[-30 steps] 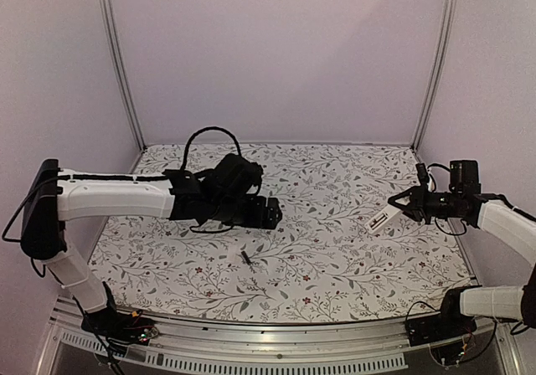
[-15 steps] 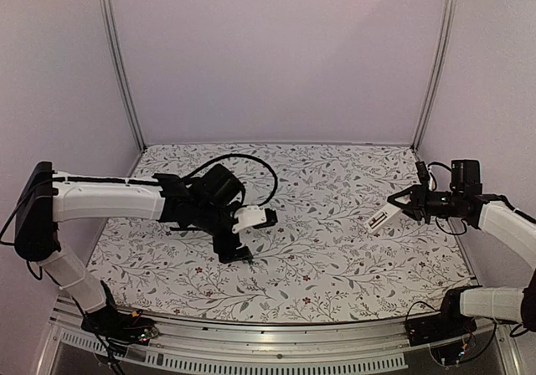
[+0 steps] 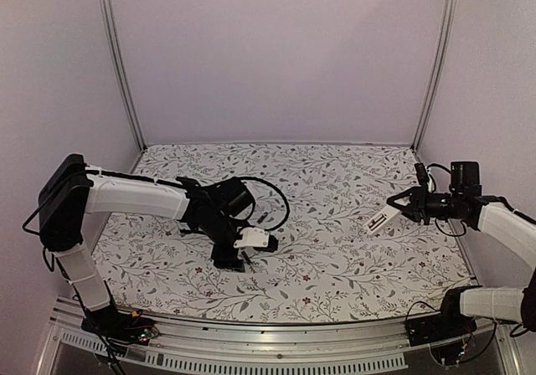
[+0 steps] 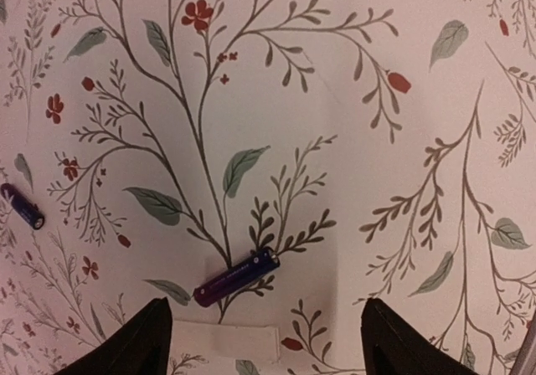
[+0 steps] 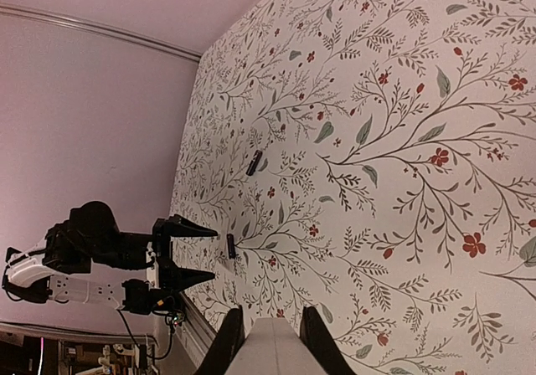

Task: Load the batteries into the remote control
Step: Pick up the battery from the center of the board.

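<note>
Two dark batteries lie on the floral cloth. One battery (image 4: 237,276) (image 5: 230,245) lies slantwise just ahead of my left gripper (image 4: 266,316) (image 3: 240,256), which points down at the cloth with its jaws open wide, one fingertip on each side and not touching it. The other battery (image 4: 23,206) (image 3: 262,218) (image 5: 255,162) lies apart, further back. At the right, above the cloth, my right gripper (image 3: 404,206) (image 5: 270,329) is shut on one end of the white remote control (image 3: 383,220) (image 5: 272,351), which slants down to the left.
A flat white rectangle (image 4: 226,341) shows between the left fingers at the bottom edge of the left wrist view. Metal posts (image 3: 117,65) and pale walls close in the table; its metal front rail (image 3: 251,337) runs by the arm bases.
The left arm has swung toward the front and tipped its gripper down over the near battery, uncovering the far one. The right arm with the remote has not moved.
</note>
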`<state>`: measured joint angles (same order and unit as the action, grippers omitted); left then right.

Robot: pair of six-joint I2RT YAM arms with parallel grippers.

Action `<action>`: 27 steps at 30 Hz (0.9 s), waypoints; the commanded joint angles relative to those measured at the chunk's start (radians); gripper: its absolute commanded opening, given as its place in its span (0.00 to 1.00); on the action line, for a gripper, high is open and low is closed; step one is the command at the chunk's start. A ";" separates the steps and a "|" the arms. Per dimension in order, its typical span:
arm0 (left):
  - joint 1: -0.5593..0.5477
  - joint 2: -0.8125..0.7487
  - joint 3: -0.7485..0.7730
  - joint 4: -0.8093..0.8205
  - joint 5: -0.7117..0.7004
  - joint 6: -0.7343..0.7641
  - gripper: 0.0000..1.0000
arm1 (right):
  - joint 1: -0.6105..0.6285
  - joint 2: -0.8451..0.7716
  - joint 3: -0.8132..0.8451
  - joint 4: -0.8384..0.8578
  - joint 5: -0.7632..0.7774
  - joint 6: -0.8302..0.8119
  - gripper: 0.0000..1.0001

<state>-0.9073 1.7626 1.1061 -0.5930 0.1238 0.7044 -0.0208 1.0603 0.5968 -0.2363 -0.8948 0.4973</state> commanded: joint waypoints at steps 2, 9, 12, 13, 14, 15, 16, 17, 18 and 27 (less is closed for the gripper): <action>0.012 0.038 0.043 0.014 -0.008 0.075 0.78 | -0.001 0.001 -0.011 0.022 -0.012 0.000 0.00; 0.004 0.083 0.060 0.040 -0.035 0.134 0.75 | -0.001 0.012 -0.009 0.029 -0.016 0.007 0.00; 0.004 0.108 0.068 0.030 -0.044 0.152 0.68 | -0.001 0.012 -0.009 0.031 -0.016 0.007 0.00; 0.004 0.117 0.071 0.028 -0.045 0.158 0.65 | -0.001 0.013 -0.009 0.031 -0.015 0.007 0.00; 0.004 0.125 0.074 0.025 -0.048 0.161 0.62 | -0.001 0.016 -0.009 0.033 -0.015 0.007 0.00; 0.004 0.134 0.079 0.021 -0.048 0.162 0.60 | -0.002 0.018 -0.009 0.034 -0.015 0.007 0.00; 0.004 0.142 0.082 0.016 -0.051 0.164 0.57 | -0.001 0.020 -0.009 0.037 -0.015 0.007 0.00; 0.004 0.150 0.086 0.011 -0.053 0.164 0.54 | -0.001 0.025 -0.009 0.038 -0.016 0.006 0.00; 0.004 0.159 0.091 0.005 -0.054 0.164 0.50 | -0.001 0.028 -0.009 0.040 -0.016 0.007 0.00; 0.008 0.228 0.142 -0.052 -0.037 0.142 0.20 | -0.001 0.053 -0.008 0.063 -0.023 0.008 0.00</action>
<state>-0.9073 1.9339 1.2240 -0.5922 0.0750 0.8528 -0.0208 1.1023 0.5934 -0.2020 -0.9009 0.5011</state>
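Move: The battery to be picked up lies on the table about 2 cm ahead of the left hand, 1 cm to its right and 3 cm below. A white strip lies beside it, some 2 cm ahead of the hand and 2 cm to its left. The second battery is farther out, roughly 13 cm ahead and 5 cm to the right. From the right hand, the battery to be picked up is about 34 cm left, 5 cm back and 16 cm below. The left fingers come to pinch the battery on the table from its two long sides, closing from wide open to nearly shut. To get there the hand drifts forward and right over the battery, then sinks to it, some 4 cm in all, turning a little clockwise, fingers still pointing down. ##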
